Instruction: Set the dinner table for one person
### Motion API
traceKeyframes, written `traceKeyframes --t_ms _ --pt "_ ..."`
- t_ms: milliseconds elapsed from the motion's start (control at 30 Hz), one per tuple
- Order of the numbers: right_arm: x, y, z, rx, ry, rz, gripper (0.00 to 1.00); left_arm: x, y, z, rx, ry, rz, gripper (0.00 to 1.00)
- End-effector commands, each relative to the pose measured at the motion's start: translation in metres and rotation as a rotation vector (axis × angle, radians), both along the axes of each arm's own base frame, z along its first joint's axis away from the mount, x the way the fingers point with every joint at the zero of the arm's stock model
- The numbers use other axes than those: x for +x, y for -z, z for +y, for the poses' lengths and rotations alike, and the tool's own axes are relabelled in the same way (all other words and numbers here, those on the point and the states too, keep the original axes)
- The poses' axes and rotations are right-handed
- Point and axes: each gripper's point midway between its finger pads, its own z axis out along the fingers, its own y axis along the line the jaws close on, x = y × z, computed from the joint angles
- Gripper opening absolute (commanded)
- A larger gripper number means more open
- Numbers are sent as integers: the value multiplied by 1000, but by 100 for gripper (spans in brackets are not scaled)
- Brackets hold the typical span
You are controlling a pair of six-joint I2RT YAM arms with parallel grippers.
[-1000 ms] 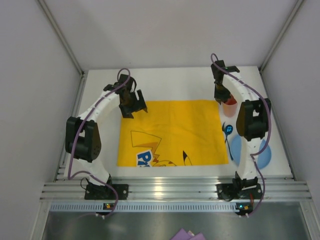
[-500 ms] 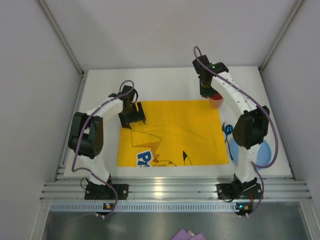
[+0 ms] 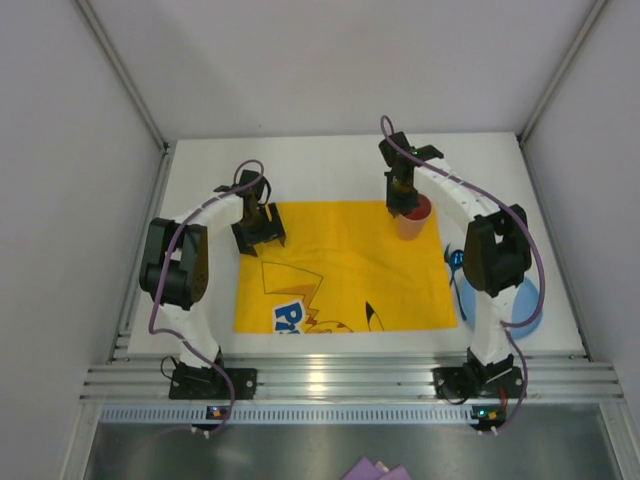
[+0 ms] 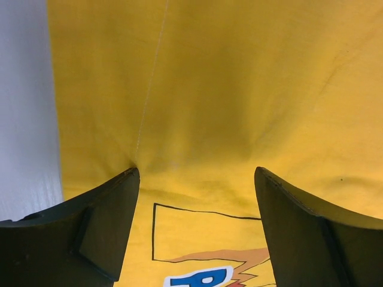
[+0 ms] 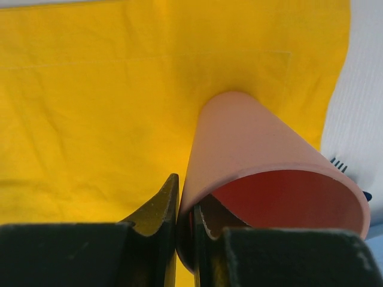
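A pink cup point(image 3: 413, 221) with a red inside hangs upright at the far right corner of the yellow cartoon-printed placemat point(image 3: 340, 260). My right gripper point(image 3: 401, 197) is shut on its rim. In the right wrist view one finger is outside the cup point(image 5: 251, 143) wall and one inside, where the right gripper point(image 5: 185, 200) pinches it. My left gripper point(image 3: 258, 228) hovers open over the placemat's far left corner. Only yellow cloth point(image 4: 239, 89) shows between the spread fingers of the left gripper point(image 4: 196, 179). The white dinner table point(image 3: 330, 165) lies under everything.
A blue utensil point(image 3: 458, 262) lies on the table just right of the placemat; its tip point(image 5: 338, 163) shows beside the cup. A blue plate point(image 3: 522, 305) sits at the near right, partly hidden by the right arm. Grey walls enclose the table.
The right arm carried the cup leftward, from beside the placemat to over its far right corner. The left gripper drew a little nearer and stayed open.
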Motion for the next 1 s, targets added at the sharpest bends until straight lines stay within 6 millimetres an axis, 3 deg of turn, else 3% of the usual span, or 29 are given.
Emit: traceKeyframes --t_ms 0,67,133,167,200,233,300,433,500,600,633,700,767,867,967 --pt "23 -9 18 82 5 -101 0 11 -17 2 3 13 -64 83" --pt "26 -5 18 81 6 -105 0 10 -15 3 0 11 -59 83" --pt "25 -3 19 85 4 -100 18 10 -16 2 -2 12 -63 82" --pt "25 -4 18 85 4 -103 33 10 -15 3 0 13 -62 82" --pt "25 -6 18 87 6 -106 59 10 -15 3 0 11 -62 82" --pt "26 -15 17 88 5 -125 75 11 -16 3 1 14 -64 82" --pt "26 -30 13 79 11 -155 98 12 -18 4 -1 15 -67 82" --pt "15 -83 -21 50 80 -250 100 15 -23 5 -1 13 -76 82" --pt "8 -95 -52 29 162 -263 100 17 -27 3 -13 16 -89 82" --pt "-22 -101 -107 16 325 -255 100 20 -31 0 -31 13 -110 82" --pt "-40 -98 -121 17 363 -246 100 21 -32 -1 -39 14 -113 82" --pt "-57 -90 -152 10 475 -236 100 24 -33 -3 -49 15 -124 82" --pt "-84 -68 -173 9 573 -187 100 26 -33 -6 -60 19 -126 82" --pt "-116 -28 -179 35 661 -68 98 30 -30 -10 -75 31 -119 82" --pt "-127 -2 -182 62 689 -10 97 32 -26 -12 -83 42 -110 82"
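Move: The right hand, its fingers still shut on the left side of the pink cup's rim, has the cup's middle about 3 cm to its right, level fore and aft, and 5 cm below; the cup is already over the yellow cloth's far right corner. The blue plate lies some 17 cm back and 21 cm right of that hand, 9 cm lower, with the crossed cutlery roughly 11 cm back and 12 cm right. From the left hand the cup is about 31 cm right and 3 cm ahead, near its height. The right hand eases the cup a little over 1 cm forward and about 1 cm left to settle it on the cloth, then opens its fingers wide from the pinched wall and lifts off upwards by some 9 cm. Still open, it swings about 20 cm right and 13 cm back past the cutlery towards the blue plate, turning some 35 degrees clockwise and sinking again by about 7 cm at the end, with nothing between the fingers. ##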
